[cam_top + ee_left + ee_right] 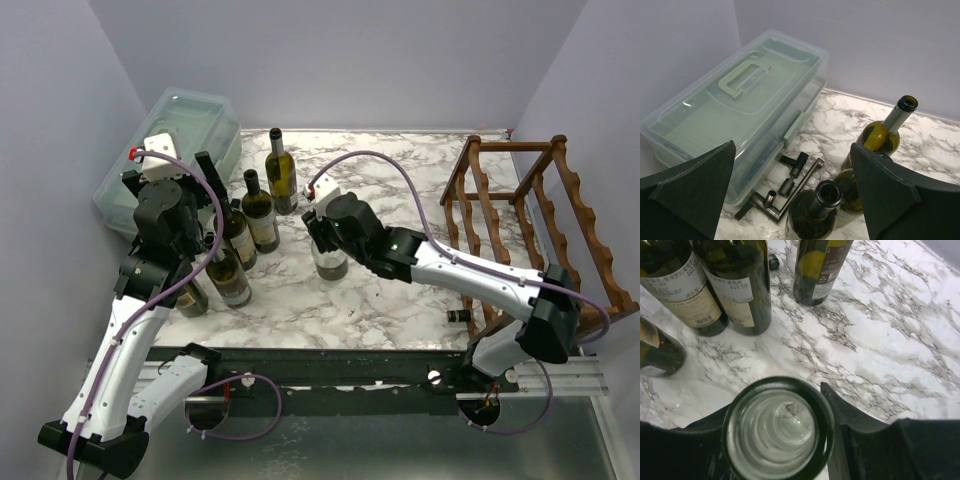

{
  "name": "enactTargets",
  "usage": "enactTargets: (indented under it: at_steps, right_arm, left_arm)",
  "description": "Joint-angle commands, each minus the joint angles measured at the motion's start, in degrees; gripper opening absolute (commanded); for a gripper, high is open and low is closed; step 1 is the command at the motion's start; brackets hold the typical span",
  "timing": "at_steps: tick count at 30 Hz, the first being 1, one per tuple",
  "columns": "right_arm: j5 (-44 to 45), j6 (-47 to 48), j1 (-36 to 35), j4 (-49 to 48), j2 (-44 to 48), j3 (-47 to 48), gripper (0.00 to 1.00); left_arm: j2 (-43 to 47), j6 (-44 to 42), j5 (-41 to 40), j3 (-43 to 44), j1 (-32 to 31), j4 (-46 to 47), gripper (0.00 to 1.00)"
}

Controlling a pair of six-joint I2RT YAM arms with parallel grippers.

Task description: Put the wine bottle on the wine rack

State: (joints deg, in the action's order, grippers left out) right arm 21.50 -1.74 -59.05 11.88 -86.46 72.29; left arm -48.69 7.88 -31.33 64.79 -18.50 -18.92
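Note:
An empty, uncorked wine bottle (329, 262) stands upright mid-table. My right gripper (321, 226) comes down over its neck. In the right wrist view the round glass mouth of that bottle (777, 427) fills the gap, and both fingers (850, 420) press against the neck just under the rim. The wine rack (540, 215), reddish-brown with wavy rails, stands at the table's right edge, well apart from the bottle. My left gripper (792, 192) hangs wide open above the bottles on the left, holding nothing.
Several more bottles (260, 208) stand in a cluster left of centre, one open-mouthed bottle (822, 200) directly under the left gripper. A translucent lidded box (740, 100) lies at the back left, with dark metal rods (790, 182) beside it. A dark bottle top (458, 315) pokes out at the rack's foot.

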Motion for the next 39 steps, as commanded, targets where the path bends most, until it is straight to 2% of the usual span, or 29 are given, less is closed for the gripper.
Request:
enactTargets:
  at_steps: [1,8,13,19,23,28,39]
  right_arm:
    - [0.26,4.85,-0.28,-0.37,5.95,2.27,0.01]
    - [0.29,10.93,-0.31,16.65,7.00,8.34,0.01]
    - [5.57,13.15,-0.28,26.47,7.72,10.54,0.01]
    - [8.67,14.04,-0.29,28.82,12.57,7.46,0.01]
    - [8.82,14.59,-0.28,29.16,11.22,5.29,0.00]
    - [12.78,18.24,-0.78,29.51,6.13,4.63,0.01]
    - [17.49,25.38,-7.01,28.76,-6.77,4.25,0.00]
  left_arm:
    - [0.76,0.04,1.15,-0.46,-0.37,1.47,0.99]
    - [0.51,0.03,1.83,-0.72,-0.75,1.77,0.99]
    - [0.34,0.00,2.05,-0.81,-1.00,1.87,0.99]
    - [0.08,0.28,3.38,-0.98,-1.01,1.96,0.99]
    - [-0.35,0.39,8.86,-0.99,-1.01,2.34,0.99]
    - [-1.56,0.30,16.31,-1.14,-1.01,3.12,0.98]
    - [-1.81,-0.08,15.49,-1.16,-1.01,2.99,0.98]
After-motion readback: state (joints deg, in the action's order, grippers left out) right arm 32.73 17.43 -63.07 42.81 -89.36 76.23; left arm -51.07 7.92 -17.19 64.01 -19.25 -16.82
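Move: The clear wine bottle is already held by its neck in the right hand, tilted; the wine rack's middle lies about 41 cm to the right and roughly level ahead, some 9 cm lower. The middle dark bottle stands 14 cm left and 8 cm ahead of the right hand, the far dark bottle 10 cm left and 17 cm ahead. From the left hand, the middle dark bottle is 11 cm right, 7 cm ahead, 23 cm down. The clear bottle stays pinched at the neck while the right hand carries it about 10 cm right and slightly back, rising a little, then sinks some 8 cm and drifts a little left. Throughout, the hand rolls left side down, about 45 degrees in all, tipping the bottle's mouth left and its base right. The open left hand slides 5 cm right towards the middle dark bottle, swinging clockwise. ##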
